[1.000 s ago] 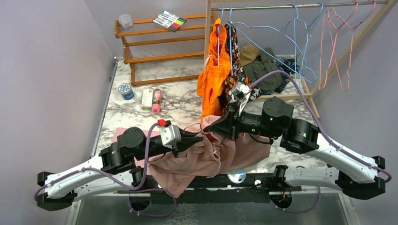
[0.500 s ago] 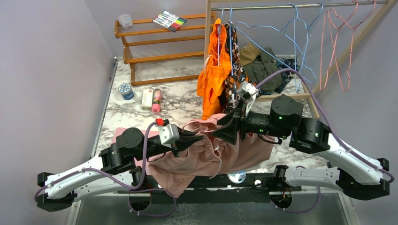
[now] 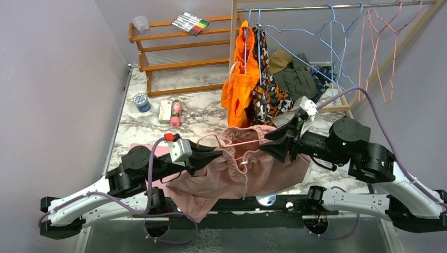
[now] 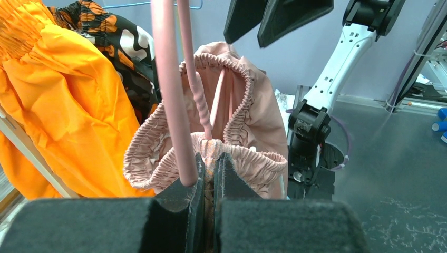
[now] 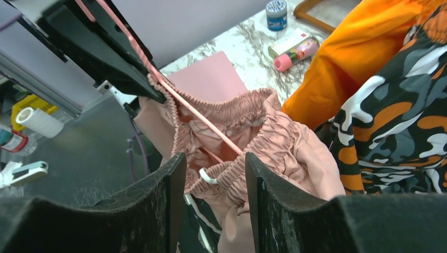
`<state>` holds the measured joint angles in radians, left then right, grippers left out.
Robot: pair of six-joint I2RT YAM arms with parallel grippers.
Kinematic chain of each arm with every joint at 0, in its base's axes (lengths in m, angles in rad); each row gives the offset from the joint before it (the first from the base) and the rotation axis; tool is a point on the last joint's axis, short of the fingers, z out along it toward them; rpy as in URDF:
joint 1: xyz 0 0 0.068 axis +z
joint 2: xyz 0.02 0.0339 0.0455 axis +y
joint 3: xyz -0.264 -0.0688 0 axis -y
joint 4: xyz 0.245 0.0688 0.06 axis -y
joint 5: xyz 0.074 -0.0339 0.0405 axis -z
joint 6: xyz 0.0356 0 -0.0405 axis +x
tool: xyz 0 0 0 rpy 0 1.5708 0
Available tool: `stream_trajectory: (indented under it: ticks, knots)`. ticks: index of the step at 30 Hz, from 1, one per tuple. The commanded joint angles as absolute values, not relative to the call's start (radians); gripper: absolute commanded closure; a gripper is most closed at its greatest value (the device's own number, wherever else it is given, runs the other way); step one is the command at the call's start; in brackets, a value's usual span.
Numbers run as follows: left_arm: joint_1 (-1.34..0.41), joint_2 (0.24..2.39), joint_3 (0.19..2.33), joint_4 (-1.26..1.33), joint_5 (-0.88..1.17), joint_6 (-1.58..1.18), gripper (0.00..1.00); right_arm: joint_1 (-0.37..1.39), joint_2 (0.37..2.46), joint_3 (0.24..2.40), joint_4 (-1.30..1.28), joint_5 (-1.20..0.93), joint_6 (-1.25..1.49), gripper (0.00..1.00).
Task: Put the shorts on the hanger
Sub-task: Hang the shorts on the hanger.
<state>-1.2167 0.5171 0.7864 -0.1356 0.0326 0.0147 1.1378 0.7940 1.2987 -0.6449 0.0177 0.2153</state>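
Note:
The dusty-pink shorts (image 3: 237, 176) hang between my two arms over the table's near edge, with the gathered waistband (image 4: 248, 100) spread open. A thin pink hanger (image 3: 240, 143) runs through the waistband; its wire (image 4: 171, 95) lies against my left finger. My left gripper (image 3: 217, 153) is shut on the waistband fabric (image 4: 209, 158). To the right of the shorts, my right gripper (image 3: 265, 143) stands open and apart from the cloth. From its own wrist view (image 5: 213, 158) nothing sits between the fingers; the waistband (image 5: 263, 132), the hanger wire (image 5: 200, 113) and the white drawstring (image 5: 205, 176) lie beyond them.
A plain orange garment (image 3: 237, 89) and a camouflage one (image 3: 270, 100) hang on blue hangers from the rail (image 3: 337, 6), just behind the shorts. Pink hangers (image 3: 377, 47) hang far right. A wooden shelf (image 3: 174, 47), a tin (image 3: 141, 101) and a bottle (image 3: 176, 113) stand back left.
My right gripper has opened, let go of the shorts and drawn back to the right. The left arm has shifted a little left, and the waistband now stretches wider along the hanger.

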Motion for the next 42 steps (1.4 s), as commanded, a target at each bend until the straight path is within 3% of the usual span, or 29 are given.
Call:
stream_trajectory:
  ticks: [1, 18, 31, 36, 42]
  knots:
    - [-1.215, 0.519, 0.783, -0.063, 0.01, 0.005, 1.0, 1.14, 0.808, 1.261, -0.668, 0.018, 0.21, 0.53]
    - [-1.215, 0.512, 0.775, -0.067, 0.022, -0.006, 1.0, 1.14, 0.783, 1.272, -0.73, 0.271, 0.207, 0.5]
    - [-1.215, 0.518, 0.785, -0.067, 0.029, -0.004, 1.0, 1.14, 0.827, 1.239, -0.708, 0.208, 0.201, 0.52]
    - [-1.216, 0.517, 0.786, -0.07, 0.03, -0.005, 1.0, 1.139, 0.837, 1.226, -0.697, 0.19, 0.201, 0.6]
    - [-1.216, 0.518, 0.786, -0.068, 0.028, -0.001, 1.0, 1.14, 0.845, 1.222, -0.684, 0.158, 0.204, 0.83]
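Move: Still gripped by the left hand, the shorts' waistband and pink hanger reach across towards the right hand, whose open fingers face the right rim: about 3 cm ahead, roughly level sideways, 5 cm below. The bar's middle is some 6 cm left, 1 cm ahead and 4 cm below. Camouflage shorts hang about 16 cm ahead and 1 cm right; orange shorts, 16 cm ahead and 6 cm left. From the left hand the rim lies some 11 cm right and 3 cm ahead, about level. Sinking in two stages, about 5 cm in all, with some 3 cm of forward travel between, the right hand comes down over the waistband's right rim at the hanger bar's end. It swings about 3 cm right, then eases slightly back left, turning some 10 degrees clockwise and tipping its fingertips down as much. Its half-open fingers finally close around the rim; the left hand keeps its grip, nearly still. ##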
